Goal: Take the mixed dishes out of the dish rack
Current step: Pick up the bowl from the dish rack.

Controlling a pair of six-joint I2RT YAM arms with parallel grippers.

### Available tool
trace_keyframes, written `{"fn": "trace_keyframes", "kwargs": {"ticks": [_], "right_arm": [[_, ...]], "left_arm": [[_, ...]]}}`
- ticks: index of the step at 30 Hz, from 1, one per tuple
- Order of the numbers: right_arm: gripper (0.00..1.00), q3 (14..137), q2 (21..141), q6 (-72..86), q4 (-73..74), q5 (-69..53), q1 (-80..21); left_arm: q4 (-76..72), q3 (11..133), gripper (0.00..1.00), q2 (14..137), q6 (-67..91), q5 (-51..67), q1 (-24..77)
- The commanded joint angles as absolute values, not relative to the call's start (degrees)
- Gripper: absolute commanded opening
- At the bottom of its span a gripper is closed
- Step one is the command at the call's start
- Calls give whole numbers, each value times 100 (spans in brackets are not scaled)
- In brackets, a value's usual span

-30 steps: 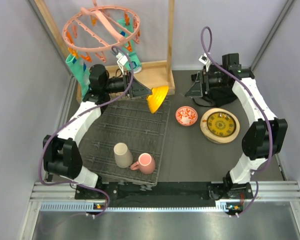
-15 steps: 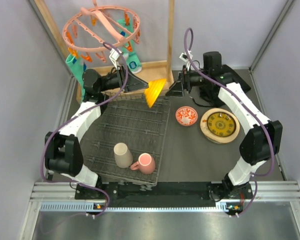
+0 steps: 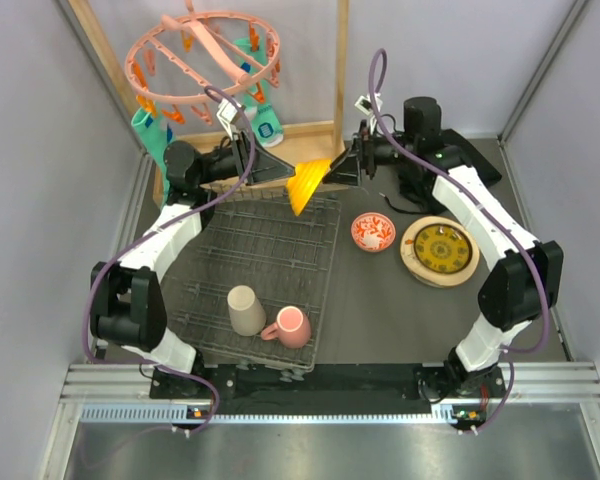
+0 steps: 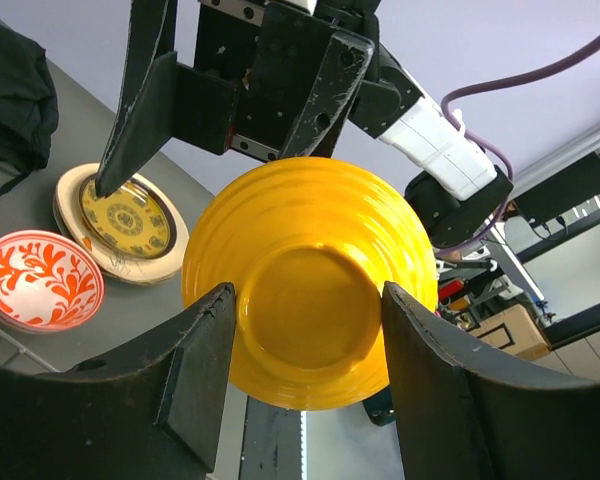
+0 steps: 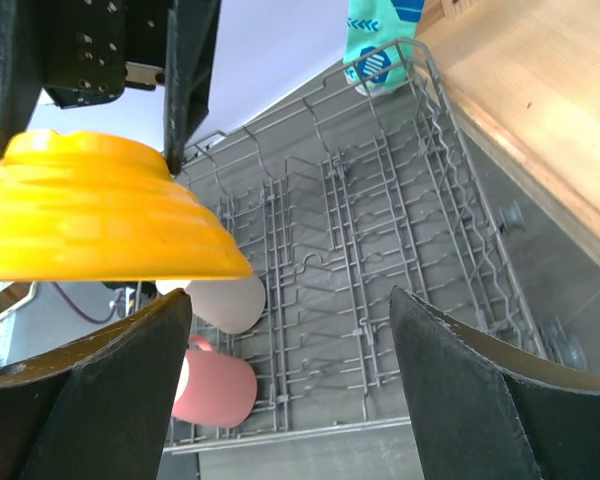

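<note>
An orange bowl point(image 3: 308, 186) hangs in the air over the far right corner of the dish rack point(image 3: 260, 262), held on its side. My left gripper point(image 3: 286, 173) is shut on it, one finger against each side of the bowl's point(image 4: 310, 275) base. My right gripper point(image 3: 340, 171) stands open just right of the bowl's rim; in the right wrist view the bowl point(image 5: 90, 215) sits above its left finger, with only rack point(image 5: 380, 250) between the jaws. A beige cup point(image 3: 246, 309) and a pink mug point(image 3: 289, 327) lie in the rack's near part.
A red-white bowl point(image 3: 372, 232) and a yellow patterned plate point(image 3: 439, 249) on a cream plate rest on the table right of the rack. Behind the rack stands a wooden frame point(image 3: 305, 148) with a pink peg hanger point(image 3: 205, 50). Black cloth point(image 3: 445, 192) lies at the back right.
My right arm has swung left, bringing its open gripper up to the orange bowl. My left arm has drawn the bowl a little up and back.
</note>
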State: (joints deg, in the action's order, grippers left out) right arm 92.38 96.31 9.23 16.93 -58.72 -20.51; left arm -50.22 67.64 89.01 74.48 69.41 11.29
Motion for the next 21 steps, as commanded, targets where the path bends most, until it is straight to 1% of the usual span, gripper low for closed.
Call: {"fn": "trace_keyframes", "kwargs": {"ticks": [1, 6, 11, 14, 15, 17, 18, 20, 21], "right_arm": [[79, 9501, 9457, 906, 1222, -5740, -2259], [79, 9510, 9448, 607, 1248, -5485, -2443], [75, 9448, 9457, 545, 1125, -5423, -2593], [68, 9431, 9457, 545, 1064, -5467, -2619], [64, 9439, 9457, 545, 1029, -5484, -2628], [60, 9431, 9448, 536, 1020, -5502, -2628], [55, 9422, 9440, 527, 1011, -5519, -2628], [49, 9413, 9422, 527, 993, -5563, -2628], [43, 9413, 9413, 519, 993, -5581, -2628]], "left_arm": [[-5309, 6732, 11, 8789, 7392, 6847, 1081], [-5273, 6671, 11, 8728, 7356, 6847, 1090], [-5300, 6662, 11, 8736, 7374, 6838, 1090], [-5309, 6636, 11, 8728, 7392, 6838, 1090], [-5309, 6627, 11, 8736, 7400, 6838, 1090], [-5309, 6609, 11, 8728, 7409, 6812, 1081], [-5309, 6592, 11, 8728, 7400, 6820, 1081], [-5309, 6566, 11, 8727, 7418, 6794, 1081], [-5309, 6557, 11, 8710, 7418, 6794, 1072]]}}
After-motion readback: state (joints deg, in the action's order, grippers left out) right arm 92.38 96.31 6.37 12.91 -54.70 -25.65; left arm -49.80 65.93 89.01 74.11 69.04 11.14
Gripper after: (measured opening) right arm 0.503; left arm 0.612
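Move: The yellow bowl is on its side, its foot in the left fingers, its middle about 4 cm to the right of that hand, 1 cm back and 1 cm higher. From the right hand, its middle lies some 5 cm left, 4 cm back and 2 cm lower. The red patterned bowl stands on the table about 14 cm right of the right hand and 6 cm farther out, the pink mug roughly 8 cm left and 21 cm back, both some 30 cm below. Leftward, about 3 cm, with a slight drift back, the right hand eases towards the upraised yellow bowl, bringing its rim between the open fingers. Its wrist rolls some 5 to 10 degrees, front side rising, and as the travel dies away the fingers close to about half open around the rim's forward part. The left hand keeps its grip on the foot, sinking a centimetre. ##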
